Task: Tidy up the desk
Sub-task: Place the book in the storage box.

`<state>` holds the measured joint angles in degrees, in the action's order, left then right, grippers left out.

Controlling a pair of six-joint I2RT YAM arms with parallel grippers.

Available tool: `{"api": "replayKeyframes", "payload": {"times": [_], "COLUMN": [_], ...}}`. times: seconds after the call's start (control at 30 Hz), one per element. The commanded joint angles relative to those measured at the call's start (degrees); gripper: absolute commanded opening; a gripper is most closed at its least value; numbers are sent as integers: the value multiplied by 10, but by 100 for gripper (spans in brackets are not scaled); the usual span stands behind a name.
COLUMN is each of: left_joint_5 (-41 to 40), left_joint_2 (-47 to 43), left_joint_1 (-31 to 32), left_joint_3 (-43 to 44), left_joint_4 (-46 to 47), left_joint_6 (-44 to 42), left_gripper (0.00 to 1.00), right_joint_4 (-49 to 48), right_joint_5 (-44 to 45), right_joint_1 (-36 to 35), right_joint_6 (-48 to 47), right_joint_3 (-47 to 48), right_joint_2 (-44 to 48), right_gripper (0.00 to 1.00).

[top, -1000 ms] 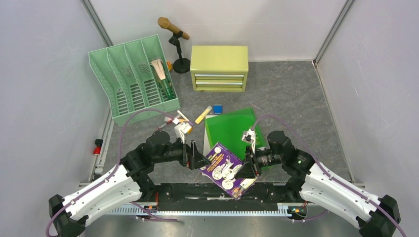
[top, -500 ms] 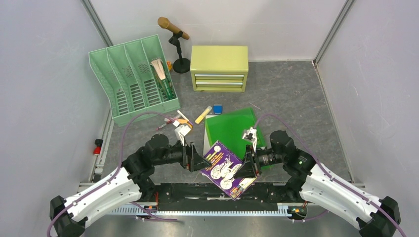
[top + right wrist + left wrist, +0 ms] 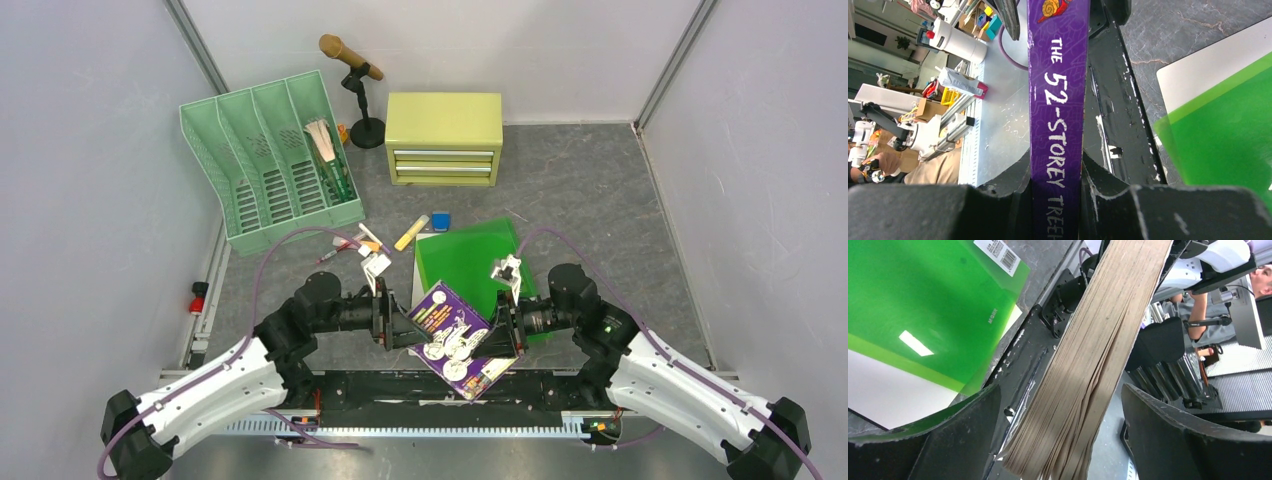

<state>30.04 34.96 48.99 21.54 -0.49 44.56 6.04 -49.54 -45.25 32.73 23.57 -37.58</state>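
Note:
A purple paperback book (image 3: pixel 455 340) hangs tilted above the near edge of the dark grey desk (image 3: pixel 580 190). My right gripper (image 3: pixel 503 338) is shut on its spine; in the right wrist view the purple spine (image 3: pixel 1058 100) with white lettering runs up between the fingers of that gripper (image 3: pixel 1055 170). My left gripper (image 3: pixel 408 328) stands open at the book's opposite side. In the left wrist view the brown page edges (image 3: pixel 1088 365) pass between the two fingers of the left gripper (image 3: pixel 1060 400), with a gap on each side.
A translucent green folder (image 3: pixel 465 262) on a white sheet lies just beyond the book. Further back stand a green file rack (image 3: pixel 270 160), a yellow-green two-drawer cabinet (image 3: pixel 444 137) and a microphone stand (image 3: pixel 355 75). A yellow marker (image 3: pixel 411 232), a blue item (image 3: pixel 440 221) and pens (image 3: pixel 350 243) lie loose.
My left gripper has moved right, so its open fingers now straddle the book's page edge. The right gripper has lifted the book slightly and kept its hold.

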Motion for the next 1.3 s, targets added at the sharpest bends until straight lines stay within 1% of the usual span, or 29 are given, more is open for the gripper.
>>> {"api": "replayKeyframes", "payload": {"times": [0.0, 0.1, 0.27, 0.43, 0.5, 0.63, 0.7, 0.77, 0.8, 0.97, 1.1, 1.23, 1.27], "left_joint_5": [40, 50, 62, 73, 70, 38, 32, 25, 22, 21, 19, 30, 30], "left_joint_2": [6, 5, -1, -6, -18, -69, -99, -118, -123, -128, -117, -104, -102], "left_joint_1": [2, 2, 2, 2, 2, 1, 1, 1, 1, 1, 1, 1, 1], "left_joint_3": [-11, -24, -29, -57, -61, -56, -54, -51, -48, -33, -16, -4, -1], "left_joint_4": [58, 70, 79, 121, 129, 106, 84, 57, 47, 18, -13, -20, -23], "left_joint_6": [19, 26, 28, 47, 54, 42, 27, 13, 10, -4, -23, -30, -33], "left_gripper": [90, 81, 75, 73, 73, 84, 86, 85, 84, 70, 55, 48, 42], "right_joint_4": [-79, -82, -80, -75, -74, -67, -61, -33, -27, -19, -13, -4, -3], "right_joint_5": [-20, -20, -1, 20, 13, 4, 0, 0, 1, 4, 3, 10, 10], "right_joint_1": [-1, -1, -1, -1, -1, -1, -1, -1, -1, 0, 0, 0, 1], "right_joint_6": [11, 13, 13, 10, 10, 4, -5, -22, -25, -28, -31, -36, -35], "right_joint_3": [12, 15, 20, 20, 22, 28, 33, 43, 46, 47, 52, 45, 42], "right_joint_2": [0, -3, -1, 6, 2, -9, -14, -17, -17, -19, -27, -27, -27], "right_gripper": [0, 0, 0, 0, 0, 0, 0, 0, 0, 0, 0, 0, 0]}}
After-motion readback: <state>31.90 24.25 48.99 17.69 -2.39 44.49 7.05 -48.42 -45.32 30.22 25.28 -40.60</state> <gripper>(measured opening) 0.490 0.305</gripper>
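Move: Held by its spine in the right fingers, the book has its middle about 10 cm to the left hand's right, 1 cm back and 2 cm lower; its page edge faces the open left fingers. From the right hand, its middle lies about 4 cm left and 1 cm ahead, some 1 cm below. From the left hand, the green folder is about 10 cm ahead, 15 cm right and 15 cm down; the pens are 19 cm ahead, 11 cm left, equally low. Lining up for the handover, the left hand draws back about 2 cm along the page edge, dipping slightly, then hops up some 3 cm and sinks halfway back while easing left 1.5 cm. Its wide-open fingers half close, reopen a little and then narrow to about half open, around the page edge. The right hand keeps its grip on the spine, edging forward about 1 cm. ##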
